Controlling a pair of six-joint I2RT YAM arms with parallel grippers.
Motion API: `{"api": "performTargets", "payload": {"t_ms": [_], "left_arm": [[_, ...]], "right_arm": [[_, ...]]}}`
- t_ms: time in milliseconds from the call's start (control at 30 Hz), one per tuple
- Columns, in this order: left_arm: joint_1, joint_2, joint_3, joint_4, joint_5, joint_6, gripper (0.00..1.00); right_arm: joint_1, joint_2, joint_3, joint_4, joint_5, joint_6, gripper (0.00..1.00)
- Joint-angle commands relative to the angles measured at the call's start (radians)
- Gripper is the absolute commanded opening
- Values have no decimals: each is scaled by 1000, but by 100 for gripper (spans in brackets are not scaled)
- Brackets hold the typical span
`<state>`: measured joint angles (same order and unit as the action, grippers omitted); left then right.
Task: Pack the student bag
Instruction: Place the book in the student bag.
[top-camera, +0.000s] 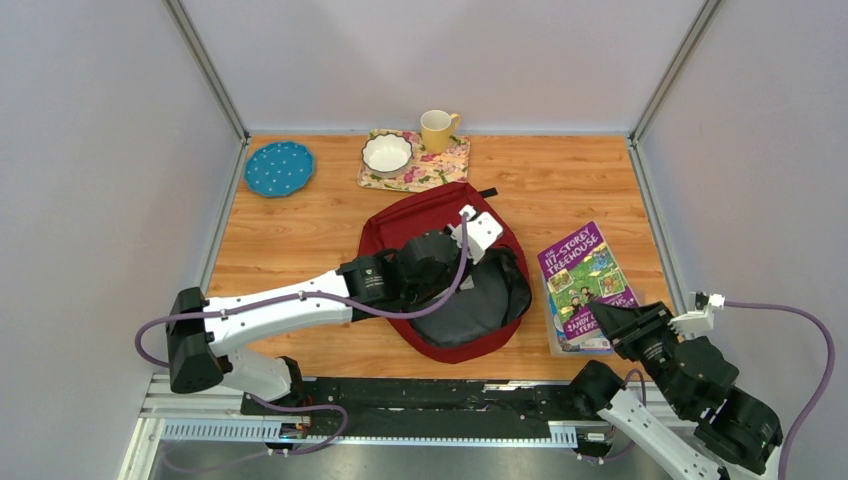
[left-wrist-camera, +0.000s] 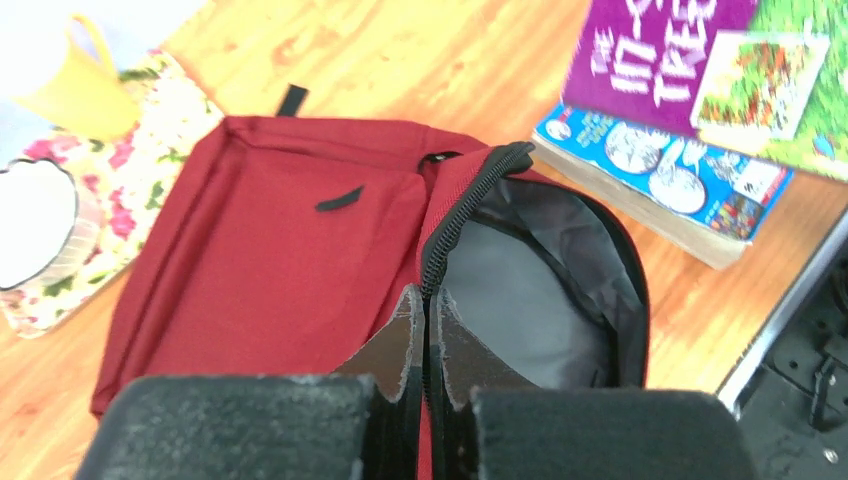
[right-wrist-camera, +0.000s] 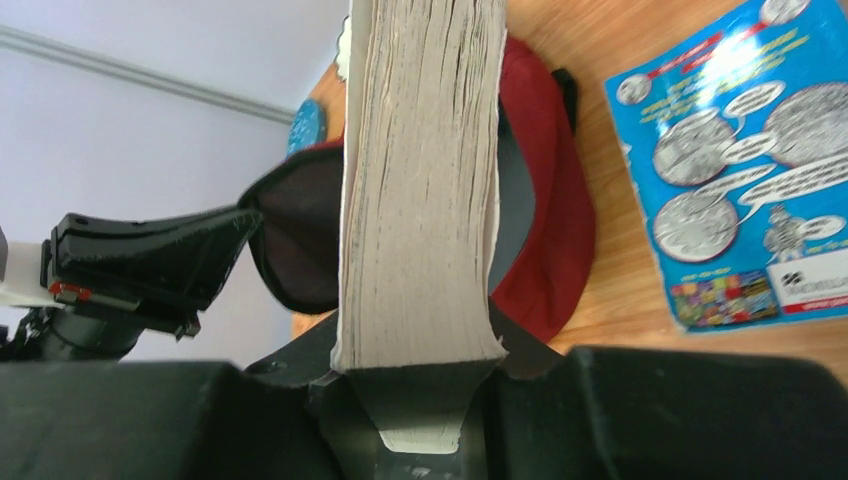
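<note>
The student bag (top-camera: 440, 235) is dark red and lies in the middle of the table with its main compartment gaping toward the right, grey lining (left-wrist-camera: 520, 290) showing. My left gripper (left-wrist-camera: 428, 300) is shut on the black zipper edge (left-wrist-camera: 470, 205) of that opening. My right gripper (top-camera: 606, 312) is shut on the near edge of a thick purple book (top-camera: 585, 268), whose page block (right-wrist-camera: 420, 180) fills the gap between the jaws. That book sits over a blue book (right-wrist-camera: 740, 180) to the right of the bag.
At the back stand a yellow mug (top-camera: 436, 130) and a white bowl (top-camera: 387, 153) on a floral mat (top-camera: 440, 168). A blue plate (top-camera: 279, 167) lies at the back left. White walls close in both sides, and a metal rail (top-camera: 400, 410) runs along the near edge.
</note>
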<state>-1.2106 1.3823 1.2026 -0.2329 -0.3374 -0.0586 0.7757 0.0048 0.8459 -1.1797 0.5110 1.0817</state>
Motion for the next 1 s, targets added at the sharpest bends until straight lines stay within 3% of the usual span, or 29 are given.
{"api": "performTargets", "payload": {"t_ms": [0, 300, 400, 700, 967], "left_arm": [[-7, -91, -9, 182, -103, 57, 0], [-24, -131, -63, 346, -167, 117, 0], [-26, -138, -81, 385, -161, 121, 0], [-26, -137, -90, 350, -101, 68, 0], [-24, -163, -107, 316, -51, 37, 0]], "right_arm": [[0, -12, 59, 57, -127, 150, 0], [2, 76, -5, 132, -419, 248, 0], [2, 106, -82, 251, -537, 257, 0], [2, 240, -323, 642, -612, 299, 0], [-1, 483, -381, 971, -638, 355, 0]]}}
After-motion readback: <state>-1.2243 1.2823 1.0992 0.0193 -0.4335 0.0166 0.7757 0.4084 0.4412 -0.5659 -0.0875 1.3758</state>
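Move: The bag's open mouth lies about 21 cm to the left of the right hand, which already grips the purple book, and some 6 cm farther out and 15 cm lower. The blue book lies on the table under that hand, about 5 cm ahead, 2 cm to its right and 19 cm down. From the left hand, holding the flap's zipped edge, the mouth is some 4 cm back, 2 cm right and 16 cm below. Leftward and then down as well, the right hand swings the purple book off from over the blue book to the bag's mouth, about 17 cm across and 8 cm lower, drawing back a little before reaching out again. Its wrist turns counter-clockwise and tips the fingers down, some 25 degrees each, the grip kept. The left hand, still pinching the flap, lifts it about 5 cm, then holds it up. ##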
